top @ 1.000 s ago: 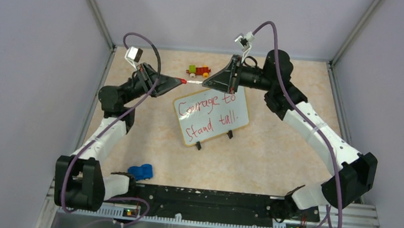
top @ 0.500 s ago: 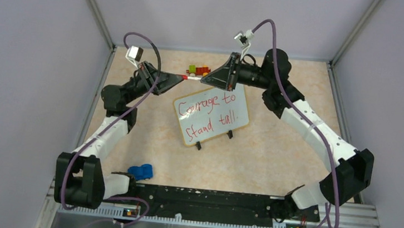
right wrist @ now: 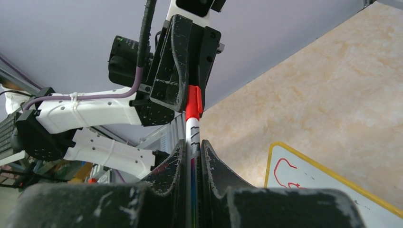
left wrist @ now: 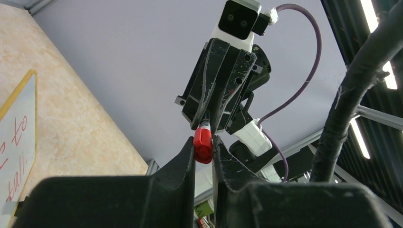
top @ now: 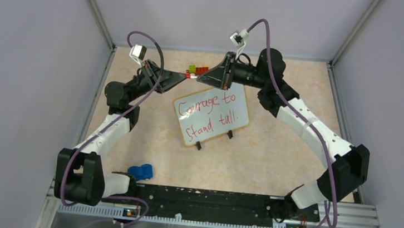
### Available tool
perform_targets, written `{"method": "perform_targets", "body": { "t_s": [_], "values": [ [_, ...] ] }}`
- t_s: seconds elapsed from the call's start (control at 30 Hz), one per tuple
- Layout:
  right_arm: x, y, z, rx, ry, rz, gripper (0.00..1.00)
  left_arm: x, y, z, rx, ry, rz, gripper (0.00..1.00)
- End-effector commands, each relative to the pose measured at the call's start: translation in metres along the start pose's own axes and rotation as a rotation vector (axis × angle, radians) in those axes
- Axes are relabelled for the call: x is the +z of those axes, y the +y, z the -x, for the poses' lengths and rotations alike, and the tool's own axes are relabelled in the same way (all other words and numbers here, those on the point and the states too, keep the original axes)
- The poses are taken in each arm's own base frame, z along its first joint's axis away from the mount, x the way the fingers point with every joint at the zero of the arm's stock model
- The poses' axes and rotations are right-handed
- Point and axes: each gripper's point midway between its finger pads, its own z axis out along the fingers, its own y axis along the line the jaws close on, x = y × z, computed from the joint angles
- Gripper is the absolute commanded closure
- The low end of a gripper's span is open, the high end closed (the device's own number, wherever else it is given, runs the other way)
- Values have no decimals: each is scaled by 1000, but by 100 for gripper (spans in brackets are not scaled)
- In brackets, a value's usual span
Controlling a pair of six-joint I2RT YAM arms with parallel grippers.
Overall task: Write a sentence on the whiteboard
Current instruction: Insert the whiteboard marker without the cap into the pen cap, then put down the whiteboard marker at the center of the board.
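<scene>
The whiteboard [top: 226, 129] stands tilted on two black feet at mid-table, with the sentence [top: 207, 104] in red: "Courage to stand tall." Above its far edge the two grippers meet tip to tip. My left gripper [top: 184, 76] is shut on the red cap [left wrist: 203, 145]. My right gripper [top: 198, 78] is shut on the white marker [right wrist: 194, 134]. The cap [right wrist: 193, 105] sits at the marker's end, against the left fingers [right wrist: 178, 76]. The board's yellow-rimmed corner [right wrist: 304, 178] lies below right in the right wrist view, and its edge [left wrist: 21, 118] shows at the left of the left wrist view.
A small red, green and yellow toy train [top: 198, 68] lies on the table just behind the grippers. A blue toy car [top: 140, 171] rests near the left arm's base. Grey walls with metal posts enclose the table on three sides.
Both grippers have moved toward the back wall, and the right one has shifted left. Less white marker shows between cap and right fingers than a second ago.
</scene>
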Motion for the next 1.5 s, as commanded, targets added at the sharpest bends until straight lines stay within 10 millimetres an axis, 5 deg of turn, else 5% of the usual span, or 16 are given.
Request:
{"method": "perform_targets", "body": {
  "t_s": [0.0,0.5,0.7,0.73,0.87,1.0,1.13,1.47],
  "values": [
    [17,23,4,-26,1,75,100,9,-14,-23,39,89,-55,100],
    [29,29,-8,-26,47,113,100,22,-8,-52,38,212,-56,100],
    [9,19,9,-56,18,70,100,13,-5,-29,99,157,-23,99],
    [1,15,13,-59,5,54,100,9,-1,-23,107,143,-7,93],
    [-41,-13,30,-70,-49,-50,100,-4,3,-1,166,114,39,40],
    [-93,-46,36,-113,-69,-215,100,-14,6,16,248,101,89,5],
    [-156,-92,34,-180,-78,-458,100,-14,18,24,364,136,171,1],
    [-307,-197,-12,-159,-29,-1007,100,-26,48,41,547,182,409,1]
  ]
}}
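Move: The red cap, still in the left fingertips and already over the marker's end, lies about 2 cm right, 1 cm ahead and 1 cm above the left hand; from the right hand, which holds the marker, it is some 5 cm left and 1 cm ahead, at the same height. The whiteboard's middle is roughly 4 cm right of the right hand, level fore and aft, about 23 cm below; the toy train is some 25 cm ahead and 3 cm left of it, 27 cm down. Both hands at first keep the marker and cap end to end, pressing them together while drifting forward about 1 cm, before the left fingers open wide and let go of the cap. The right hand, fingers still shut on the marker, then sweeps some 28 cm right, away from the left hand, also going forward and sinking about 9 cm while swinging its fingertips clockwise by roughly 45 degrees, as the empty left hand moves about 5 cm forward and a little left, rolling its left side up some 30 degrees. ##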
